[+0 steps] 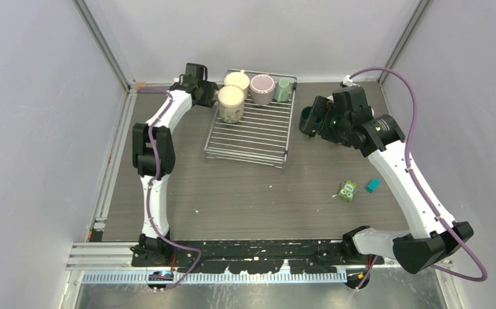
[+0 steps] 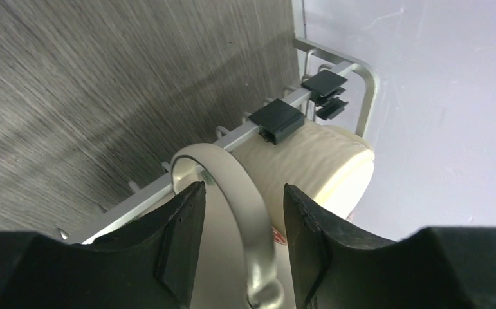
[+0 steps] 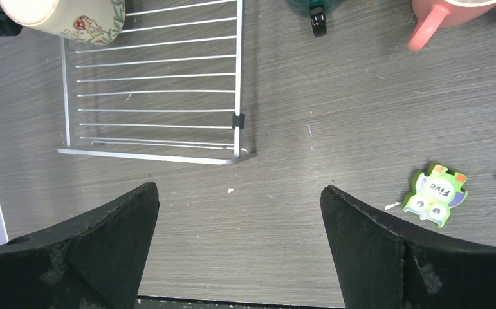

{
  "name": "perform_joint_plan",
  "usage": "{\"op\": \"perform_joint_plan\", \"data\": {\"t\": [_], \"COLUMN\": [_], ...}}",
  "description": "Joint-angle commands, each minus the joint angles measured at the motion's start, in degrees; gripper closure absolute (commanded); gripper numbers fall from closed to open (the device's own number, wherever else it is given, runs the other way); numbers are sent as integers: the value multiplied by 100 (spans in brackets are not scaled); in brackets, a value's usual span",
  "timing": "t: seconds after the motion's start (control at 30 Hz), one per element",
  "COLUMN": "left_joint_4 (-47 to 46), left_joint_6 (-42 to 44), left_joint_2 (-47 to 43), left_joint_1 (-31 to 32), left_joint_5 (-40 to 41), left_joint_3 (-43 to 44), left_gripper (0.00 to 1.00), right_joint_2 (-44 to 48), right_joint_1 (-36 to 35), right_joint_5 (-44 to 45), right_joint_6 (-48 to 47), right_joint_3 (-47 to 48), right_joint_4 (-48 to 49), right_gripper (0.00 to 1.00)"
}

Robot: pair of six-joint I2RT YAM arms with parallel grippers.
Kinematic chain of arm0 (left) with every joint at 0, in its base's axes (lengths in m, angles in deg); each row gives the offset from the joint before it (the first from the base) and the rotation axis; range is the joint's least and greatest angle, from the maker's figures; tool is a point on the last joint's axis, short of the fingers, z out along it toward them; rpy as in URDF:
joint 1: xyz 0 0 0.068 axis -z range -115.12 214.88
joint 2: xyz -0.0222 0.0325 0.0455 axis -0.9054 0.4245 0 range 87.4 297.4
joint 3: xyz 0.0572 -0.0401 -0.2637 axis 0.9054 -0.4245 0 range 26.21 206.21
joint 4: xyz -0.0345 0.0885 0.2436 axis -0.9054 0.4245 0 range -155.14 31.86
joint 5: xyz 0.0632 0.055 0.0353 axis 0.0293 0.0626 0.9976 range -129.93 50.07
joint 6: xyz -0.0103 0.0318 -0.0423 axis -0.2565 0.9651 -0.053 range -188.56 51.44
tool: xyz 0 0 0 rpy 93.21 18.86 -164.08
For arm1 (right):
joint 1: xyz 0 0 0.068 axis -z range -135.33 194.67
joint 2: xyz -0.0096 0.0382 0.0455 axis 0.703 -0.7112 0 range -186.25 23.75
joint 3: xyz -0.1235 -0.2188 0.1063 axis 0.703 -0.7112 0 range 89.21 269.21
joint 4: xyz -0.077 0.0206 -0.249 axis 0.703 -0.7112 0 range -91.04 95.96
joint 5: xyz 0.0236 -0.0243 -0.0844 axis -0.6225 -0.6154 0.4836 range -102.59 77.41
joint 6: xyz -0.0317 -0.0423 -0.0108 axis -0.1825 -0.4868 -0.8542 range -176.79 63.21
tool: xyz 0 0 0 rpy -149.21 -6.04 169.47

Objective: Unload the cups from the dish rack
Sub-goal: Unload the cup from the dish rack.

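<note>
The silver wire dish rack (image 1: 251, 138) lies at the table's far middle. At its far end stand several cups: a patterned cream one (image 1: 230, 103), a plain cream one (image 1: 236, 80), a mauve one (image 1: 262, 89) and a pale green one (image 1: 284, 90). My left gripper (image 1: 208, 96) is at the patterned cup's left side. In the left wrist view its fingers (image 2: 184, 232) straddle the cup's handle (image 2: 245, 199) with a gap on each side. My right gripper (image 3: 238, 206) hangs open and empty over bare table, next to a dark teal cup (image 1: 306, 122).
A salmon pink cup (image 3: 448, 13) stands off the rack beside the teal one (image 3: 312, 8). A green toy block (image 1: 347, 190) and a small teal block (image 1: 373, 185) lie at the table's right. Walls close in on the left, the right and behind the rack.
</note>
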Motion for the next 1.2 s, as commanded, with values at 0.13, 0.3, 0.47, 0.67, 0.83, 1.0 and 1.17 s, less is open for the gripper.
{"op": "perform_joint_plan", "data": {"t": [0.13, 0.3, 0.47, 0.67, 0.83, 1.0, 1.17], "left_joint_4": [-903, -1156, -1270, -1470, -1587, -1595, -1758], "left_joint_6": [-198, -287, -264, -215, -139, 68, 151], "left_joint_2": [-72, -102, -156, -406, -639, -794, -1043], "left_joint_1": [-42, -53, -46, -28, 4, 79, 192], "left_joint_5": [-199, -289, -356, -420, -436, -647, -728], "left_joint_3": [-379, -580, -643, -913, -1127, -1166, -1428], "left_gripper": [59, 70, 87, 100, 100, 100, 100], "right_joint_2": [120, 109, 100, 101, 97, 112, 150], "right_joint_1": [-56, -69, -84, -96, -123, -139, -140], "right_joint_5": [142, 145, 144, 155, 152, 186, 200], "right_joint_6": [24, 32, 36, 71, 107, 128, 160], "right_joint_3": [-59, -71, -69, -119, -155, -196, -247], "right_joint_4": [190, 199, 209, 251, 300, 337, 383], "right_gripper": [0, 0, 0, 0, 0, 0, 0]}}
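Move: The patterned cup lies in the rack, its handle already between the left hand's half-open fingers and its body about 5 cm right, 3 cm back and 3 cm lower. The cream cup is some 4 cm ahead and 7 cm right of the hand, the pink cup about 2 cm ahead and 15 cm right, both slightly lower. From the right hand the patterned cup lies roughly 25 cm ahead, 25 cm left and 18 cm below. The left hand goes some 1.5 cm forward and right, pinches the patterned cup's handle, then eases back. ##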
